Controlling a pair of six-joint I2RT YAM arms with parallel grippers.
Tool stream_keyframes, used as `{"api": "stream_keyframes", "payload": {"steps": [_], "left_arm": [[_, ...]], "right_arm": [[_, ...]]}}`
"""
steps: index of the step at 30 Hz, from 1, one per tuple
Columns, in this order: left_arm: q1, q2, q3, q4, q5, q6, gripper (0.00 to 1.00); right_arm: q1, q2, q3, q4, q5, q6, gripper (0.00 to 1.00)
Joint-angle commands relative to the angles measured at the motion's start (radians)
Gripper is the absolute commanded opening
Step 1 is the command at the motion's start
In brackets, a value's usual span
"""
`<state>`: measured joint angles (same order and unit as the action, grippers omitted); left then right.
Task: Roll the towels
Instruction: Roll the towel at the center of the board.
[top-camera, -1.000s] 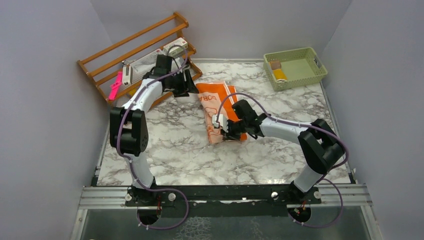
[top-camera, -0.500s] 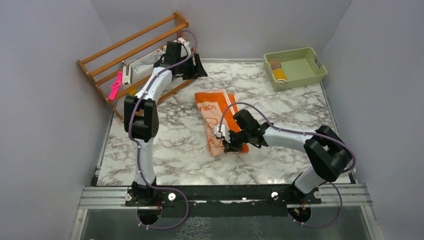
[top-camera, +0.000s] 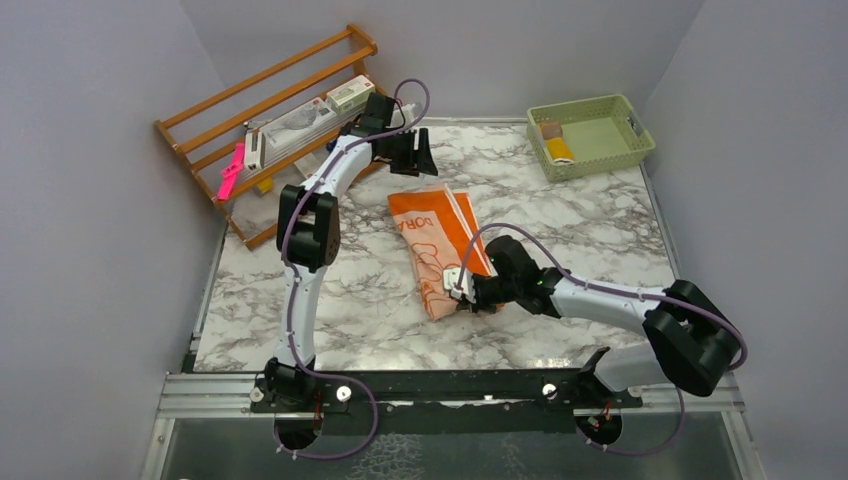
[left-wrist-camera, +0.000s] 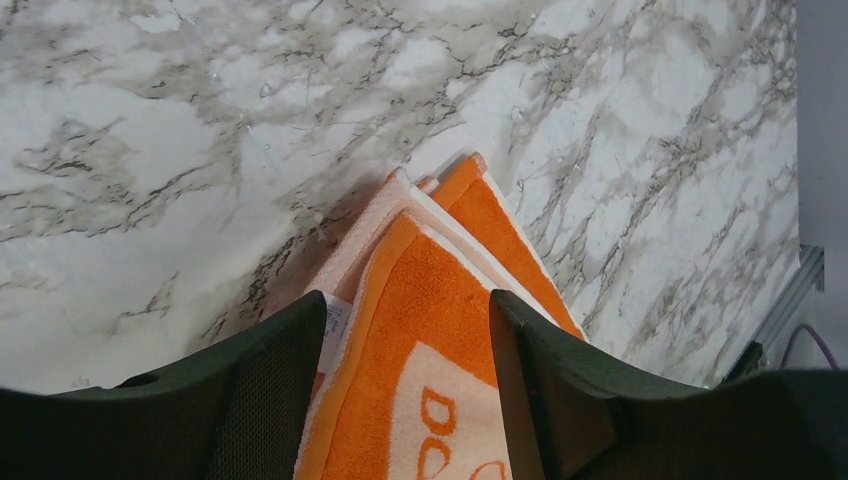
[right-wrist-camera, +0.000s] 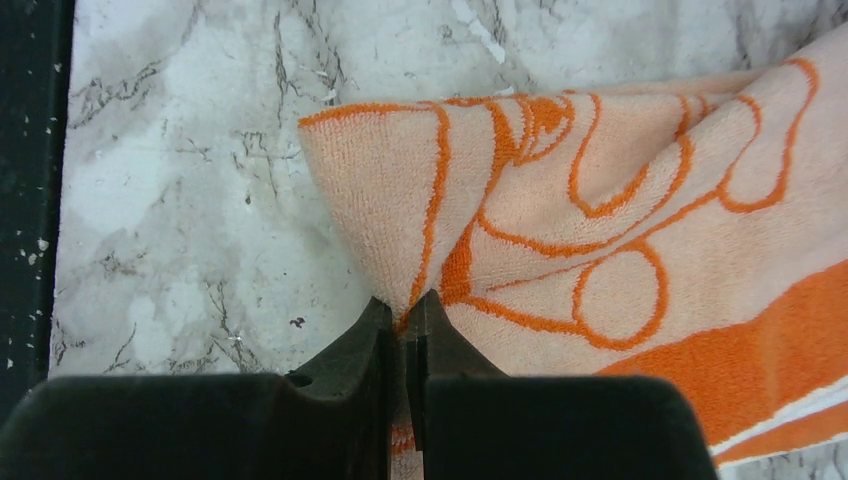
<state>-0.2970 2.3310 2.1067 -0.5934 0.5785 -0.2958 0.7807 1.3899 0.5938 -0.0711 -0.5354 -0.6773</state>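
Note:
An orange and pale peach towel (top-camera: 432, 228) with outline print lies folded lengthwise in the middle of the marble table (top-camera: 330, 300). My right gripper (top-camera: 464, 298) is shut on a pinched fold at the towel's near end, and in the right wrist view the gripper (right-wrist-camera: 405, 305) has peach cloth (right-wrist-camera: 620, 230) squeezed between its tips. My left gripper (top-camera: 414, 157) hangs open just beyond the towel's far end. In the left wrist view the gripper (left-wrist-camera: 405, 305) has the orange far corner (left-wrist-camera: 440, 300) lying between and below its fingers, untouched. A small yellow roll (top-camera: 559, 150) lies in the green basket.
The green plastic basket (top-camera: 612, 142) stands at the back right and also holds a brown item (top-camera: 549, 130). A wooden rack (top-camera: 262, 80) with packets and a pink object (top-camera: 230, 172) leans at the back left. Grey walls close in on three sides.
My left arm has swung from the rack rightwards to the towel's far end, its gripper staying open. My right arm has drawn back toward the near edge with the towel's near end pinched.

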Motion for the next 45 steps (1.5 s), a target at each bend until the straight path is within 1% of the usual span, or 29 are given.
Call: {"api": "stream_keyframes", "payload": {"steps": [1, 3, 6, 12, 18, 22, 27, 29, 33, 45], "left_arm": [[0.008, 0.079, 0.1, -0.052, 0.179, 0.102, 0.63], [0.002, 0.104, 0.131, -0.073, 0.186, 0.137, 0.63], [-0.004, 0.129, 0.135, -0.077, 0.181, 0.161, 0.62], [-0.037, 0.195, 0.147, -0.077, 0.159, 0.181, 0.55], [-0.086, 0.208, 0.128, -0.077, 0.134, 0.227, 0.52], [-0.087, 0.214, 0.134, -0.078, 0.119, 0.225, 0.47], [-0.087, 0.206, 0.134, -0.077, 0.11, 0.225, 0.33], [-0.088, 0.203, 0.136, -0.077, 0.114, 0.224, 0.26], [-0.089, 0.192, 0.145, -0.077, 0.129, 0.224, 0.0], [-0.118, 0.165, 0.258, -0.074, 0.178, 0.189, 0.0]], "right_arm": [[0.007, -0.055, -0.018, 0.077, -0.068, 0.0, 0.01], [0.008, -0.05, -0.012, 0.057, -0.063, -0.002, 0.01], [0.008, -0.04, -0.008, 0.013, -0.05, -0.023, 0.01], [0.008, -0.047, -0.018, -0.007, -0.036, -0.037, 0.01], [0.007, -0.047, -0.014, -0.02, -0.027, -0.031, 0.01], [0.007, -0.052, -0.02, -0.016, -0.029, -0.015, 0.01], [0.007, -0.05, -0.022, -0.017, -0.022, -0.019, 0.01], [0.007, -0.048, -0.02, -0.017, -0.022, -0.019, 0.01], [0.008, -0.045, -0.021, -0.015, -0.022, -0.018, 0.01], [0.008, -0.024, -0.013, -0.009, -0.032, -0.013, 0.01]]}}
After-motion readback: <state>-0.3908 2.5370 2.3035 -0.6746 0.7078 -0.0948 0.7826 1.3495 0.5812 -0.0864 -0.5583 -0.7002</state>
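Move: The orange towel's far edge lies about 7 cm below the open left hand, some 5 cm to its right and 3 cm back. From this hand, the wooden rack's right-hand end stands around 8 cm to the left and 5 cm ahead, and the green basket about 32 cm right and 7 cm ahead. The right hand already pinches the towel's near end; from it the far edge lies roughly 31 cm ahead, 2 cm left, about level. Down some 7 cm, and to the right and a little back, the left hand goes onto the towel's far edge, turning about 15 degrees clockwise. Its fingers, narrowing on the way, shut there and pinch the cloth, then lift it 2 to 3 cm while easing right and slightly forward. The right hand stays almost in place, keeping the near end pinched. ##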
